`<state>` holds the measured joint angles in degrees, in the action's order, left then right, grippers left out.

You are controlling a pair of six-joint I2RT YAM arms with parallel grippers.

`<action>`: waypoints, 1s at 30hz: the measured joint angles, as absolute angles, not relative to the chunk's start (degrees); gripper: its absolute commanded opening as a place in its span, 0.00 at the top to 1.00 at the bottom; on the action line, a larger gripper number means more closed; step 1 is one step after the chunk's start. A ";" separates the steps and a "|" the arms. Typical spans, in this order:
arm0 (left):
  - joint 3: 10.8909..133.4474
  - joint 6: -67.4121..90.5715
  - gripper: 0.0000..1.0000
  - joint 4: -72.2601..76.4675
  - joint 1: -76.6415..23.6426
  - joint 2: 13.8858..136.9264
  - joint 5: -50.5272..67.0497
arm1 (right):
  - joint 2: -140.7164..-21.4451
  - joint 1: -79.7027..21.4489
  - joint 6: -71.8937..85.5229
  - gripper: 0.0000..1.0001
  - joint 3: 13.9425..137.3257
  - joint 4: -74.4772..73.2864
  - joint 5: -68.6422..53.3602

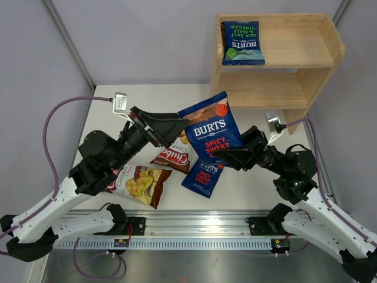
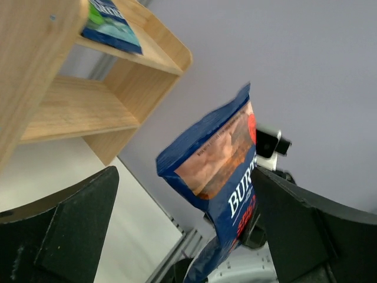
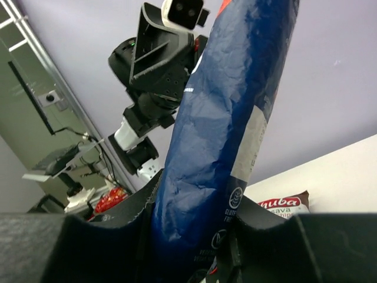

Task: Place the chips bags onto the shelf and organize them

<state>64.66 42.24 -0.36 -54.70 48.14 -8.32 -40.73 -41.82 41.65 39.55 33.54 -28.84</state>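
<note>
My right gripper [image 1: 227, 156] is shut on the lower edge of a dark blue red-lettered Burts bag [image 1: 211, 127] and holds it upright above the table; the right wrist view shows the bag [image 3: 224, 147] pinched between the jaws [image 3: 194, 236]. My left gripper [image 1: 179, 131] is open and empty, just left of that bag; in its wrist view the bag [image 2: 221, 171] hangs between the wide jaws, untouched. A second red-lettered Burts bag [image 1: 203, 177] and two Chuba bags [image 1: 172, 156] [image 1: 138, 184] lie on the table. A green-lettered Burts bag [image 1: 242, 42] lies on the top tier of the wooden shelf [image 1: 321, 35].
The shelf stands at the table's far right, and its lower tier [image 1: 265, 91] holds nothing. It also shows in the left wrist view [image 2: 76, 106]. A metal rail [image 1: 194, 227] runs along the near edge. Grey walls enclose the table.
</note>
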 measured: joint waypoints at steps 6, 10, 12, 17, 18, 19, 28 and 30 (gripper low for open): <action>64.07 40.05 0.10 3.77 -54.65 50.39 5.65 | -41.56 -41.82 39.20 0.97 45.82 24.62 -35.18; 63.33 39.66 0.66 6.33 -54.65 50.98 12.73 | -43.75 -41.85 39.00 0.95 47.90 22.13 -39.90; 63.13 39.00 0.78 6.20 -54.63 50.59 13.82 | -44.51 -41.82 39.00 0.94 48.53 21.12 -41.76; 60.99 37.26 1.00 5.76 -55.22 47.90 14.02 | -44.88 -41.87 37.87 0.65 49.56 16.47 -42.78; 60.31 37.36 1.00 5.93 -55.24 47.48 13.74 | -44.77 -41.95 37.69 0.53 49.56 15.81 -42.68; 59.31 37.60 1.00 6.31 -55.31 46.96 13.23 | -44.69 -42.00 37.69 0.51 49.52 15.00 -42.54; 45.93 47.99 1.00 22.72 -54.94 41.23 4.99 | -37.41 -41.89 39.92 0.36 41.85 22.11 -33.19; 43.72 50.83 1.00 27.07 -54.94 41.36 3.11 | -37.41 -41.89 41.25 0.36 40.45 25.30 -31.79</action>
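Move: The spicy sweet chilli bag hangs in the air in the right hand's pinch on its lower corner. Its middle is about 7 cm right of the open left hand, 1 cm ahead and near level; from the right hand it is some 4 cm ahead, 4 cm left and slightly above. Roughly 45 cm below the left hand lie the other blue bag, 11 cm right and 3 cm ahead, and the upper brown bag, 16 cm straight ahead. The left fingers close right down on the near-left edge of the held bag: the hand swings about 6 cm back and 4 cm to the right, turning some 20 degrees clockwise, then shuts, sinks 2 cm and eases back left. The right hand first draws back and leftward a couple of centimetres, its fingers dipping, then opens to let the bag's bottom go and starts lifting its fingers again. ##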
